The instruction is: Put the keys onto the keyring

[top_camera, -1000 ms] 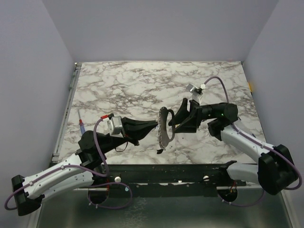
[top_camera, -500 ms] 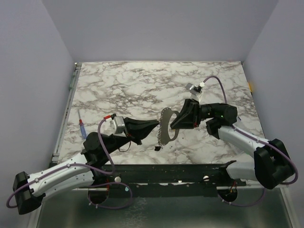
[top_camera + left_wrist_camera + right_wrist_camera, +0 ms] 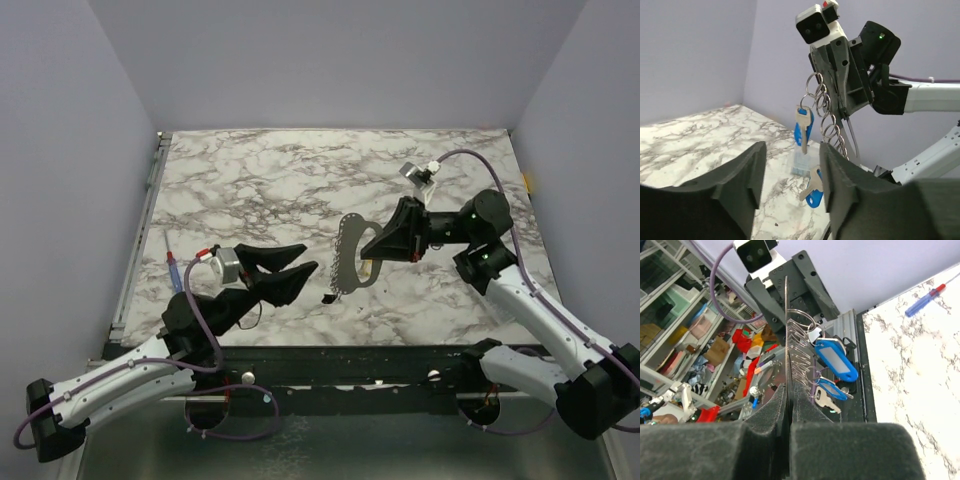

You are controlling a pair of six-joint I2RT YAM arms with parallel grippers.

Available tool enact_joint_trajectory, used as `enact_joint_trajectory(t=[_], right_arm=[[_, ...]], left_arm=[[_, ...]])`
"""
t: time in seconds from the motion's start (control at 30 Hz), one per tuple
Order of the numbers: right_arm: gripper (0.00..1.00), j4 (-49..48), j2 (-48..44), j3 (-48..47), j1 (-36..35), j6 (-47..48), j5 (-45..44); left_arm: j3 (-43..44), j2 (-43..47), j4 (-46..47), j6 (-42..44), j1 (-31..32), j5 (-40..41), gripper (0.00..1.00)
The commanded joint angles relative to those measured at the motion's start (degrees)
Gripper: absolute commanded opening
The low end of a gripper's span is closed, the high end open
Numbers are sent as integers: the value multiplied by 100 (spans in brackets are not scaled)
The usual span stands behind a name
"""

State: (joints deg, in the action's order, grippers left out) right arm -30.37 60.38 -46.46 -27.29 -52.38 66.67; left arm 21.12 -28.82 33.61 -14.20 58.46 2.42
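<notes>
The keyring (image 3: 348, 262) is a flat metal plate edged with a row of wire rings, hanging above the table's middle. My right gripper (image 3: 369, 247) is shut on its right edge; in the right wrist view the pads (image 3: 771, 416) pinch the thin plate (image 3: 786, 335). Two keys with blue tags (image 3: 836, 360) (image 3: 828, 390) hang from the rings. My left gripper (image 3: 308, 257) stands open just left of the keyring, touching nothing. Through its gap (image 3: 790, 182) I see the rings (image 3: 827, 122) and the blue keys (image 3: 802, 128) (image 3: 815, 192).
A thin red-and-blue stick (image 3: 172, 262) lies near the marble table's left edge (image 3: 140, 250); it also shows in the right wrist view (image 3: 925, 299). Purple walls close in the table on three sides. A black rail (image 3: 350, 368) runs along the near edge.
My left gripper has opened, let go of the keyring and drawn back to the left. My right gripper has shut on the keyring's plate and now carries it alone.
</notes>
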Motion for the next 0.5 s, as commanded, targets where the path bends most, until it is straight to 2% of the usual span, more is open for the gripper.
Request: enact_joint_trajectory(t=[0.0,0.07,0.17,0.33,0.47], right_arm=[[1,1716,-56,-199,-4,689,-273],[1,2250,42,-359,-4,816,-275],[1,3215,221,-691,-1,1084,-280],[1,4509,454,-1001,-4,1284,-481],[1,5828,840,-1378,-5,1442,-867]], left_arm=[[-15,289,-1063,-96,-4,349,41],[-44,258,-1135,-129,-6,181,30],[-30,117,-1109,-133,-9,64,22],[-166,-108,-745,-29,-6,-73,17],[-327,-245,-652,-33,-9,-25,20]])
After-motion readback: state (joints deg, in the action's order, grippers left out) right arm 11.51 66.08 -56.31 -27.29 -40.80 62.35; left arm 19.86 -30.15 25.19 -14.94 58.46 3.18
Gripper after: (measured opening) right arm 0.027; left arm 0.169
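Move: Just beyond the left fingertips hangs the keyring's row of rings, about 5 cm to the left hand's right, 1 cm ahead and 2 cm higher. One blue-tagged key hangs 2 cm ahead, 6 cm right and level with that hand; the black-tagged key hangs some 6 cm back, 4 cm right and 5 cm below it. From the right hand, gripping the keyring, the rings lie about 6 cm left, level both ways. Sinking together, both hands go down about 5 cm. The right keeps its grip on the keyring, edging some 2 cm forward while its left-pointing fingers tip down and the wrist rolls, forward side downward, nearly 30 degrees in all; the left tips its fingers down about 10 degrees, drifts slightly right and forward towards the rings, and closes most of its gap. Its touching a ring can't be seen. ##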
